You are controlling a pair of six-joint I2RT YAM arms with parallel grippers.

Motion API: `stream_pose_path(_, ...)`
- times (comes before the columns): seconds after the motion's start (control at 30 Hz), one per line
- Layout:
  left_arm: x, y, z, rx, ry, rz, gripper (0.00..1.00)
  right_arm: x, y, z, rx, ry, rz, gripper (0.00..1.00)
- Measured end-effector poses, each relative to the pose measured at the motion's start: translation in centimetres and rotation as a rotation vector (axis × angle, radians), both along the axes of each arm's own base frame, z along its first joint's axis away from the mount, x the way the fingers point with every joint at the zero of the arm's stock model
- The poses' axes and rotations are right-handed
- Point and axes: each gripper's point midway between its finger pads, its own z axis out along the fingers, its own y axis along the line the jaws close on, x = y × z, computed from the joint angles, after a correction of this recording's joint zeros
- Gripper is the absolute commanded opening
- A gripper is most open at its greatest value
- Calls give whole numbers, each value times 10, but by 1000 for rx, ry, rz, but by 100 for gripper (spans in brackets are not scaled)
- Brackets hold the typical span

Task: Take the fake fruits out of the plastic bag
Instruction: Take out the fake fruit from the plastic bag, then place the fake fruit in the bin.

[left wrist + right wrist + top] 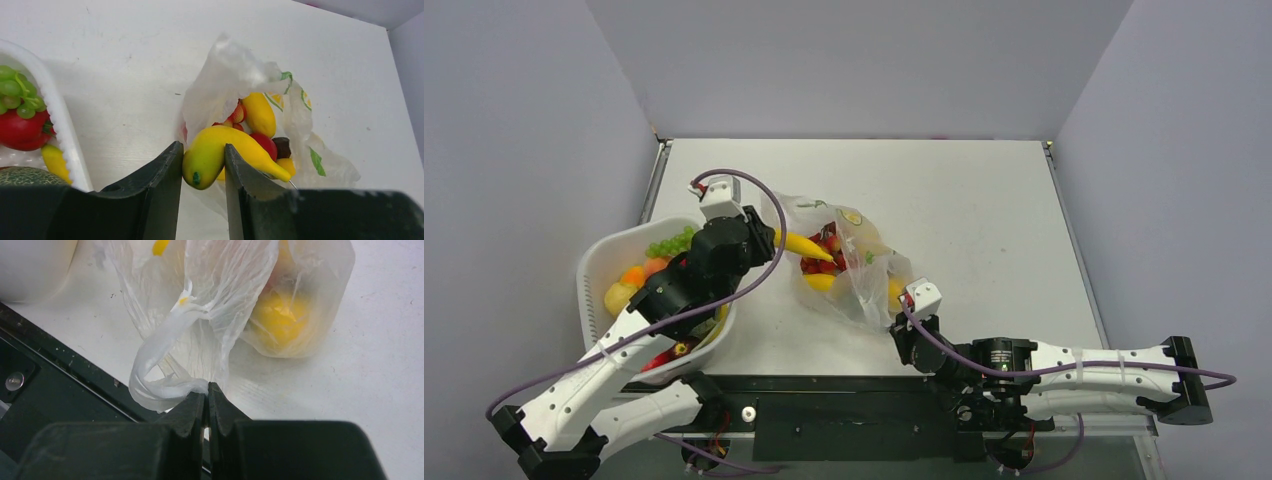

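Note:
My left gripper [203, 162] is shut on a yellow fake banana [220, 152], held over the plastic bag's mouth; from above that fruit [802, 245] sticks out from the gripper [769, 240]. The plastic bag [849, 265] lies crumpled mid-table with red, yellow and dark fake fruits [260, 117] inside. My right gripper [206, 392] is shut on the bag's twisted loop handle [160, 390] at the bag's near corner, close to the table's front edge; from above the right gripper [904, 322] sits at that corner. A yellow fruit [280, 320] shows through the film.
A white oval basket [594, 270] stands at the left under my left arm, with green grapes [669, 243], orange, yellow and red fruits in it. The table's dark front rail [50, 395] runs just below the right gripper.

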Motion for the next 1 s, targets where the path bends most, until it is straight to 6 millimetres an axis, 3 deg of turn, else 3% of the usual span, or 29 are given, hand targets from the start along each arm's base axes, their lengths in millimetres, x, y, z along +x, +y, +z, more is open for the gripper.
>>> stream_pose_path(0.37,6,3,-9,108,37,-13,0,0,2,-2,-9,1,7,0)
stream_pose_path(0.5,2,9,0,88,23,-35,0,1,2,-2,-13,-3,9,0)
stream_pose_path(0.6,-3,21,20,103,-2,-31,0,1,1,-2,-16,-4,11,0)
stream_pose_path(0.7,-10,41,46,121,-55,15,0,2,1,-2,-16,-4,10,0)
stream_pose_path(0.8,-25,78,63,147,-106,131,0,2,1,-2,-15,-3,10,0)
stream_pose_path(1.0,-50,142,63,219,-146,370,0,2,1,-2,-13,-2,10,0)
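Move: From the left hand, which already holds the yellow squash, the white basket's middle lies about 20 cm to the left, 6 cm back and 16 cm below. In that basket, the green grapes are some 18 cm left and 4 cm ahead, and the green melon 15 cm left and 7 cm back. The plastic bag is centred about 14 cm right and 2 cm ahead. From the right hand the basket is roughly 47 cm left and 6 cm ahead. Keeping its pinch on the yellow squash's thick end, the left hand first hovers almost in place, then rises and sweeps left and somewhat back, away from the bag towards the basket: about 14 cm left, 6 cm up. It swings roughly 20 degrees counter-clockwise on the way. The right hand stays put, still pinching the bag's gathered plastic. ##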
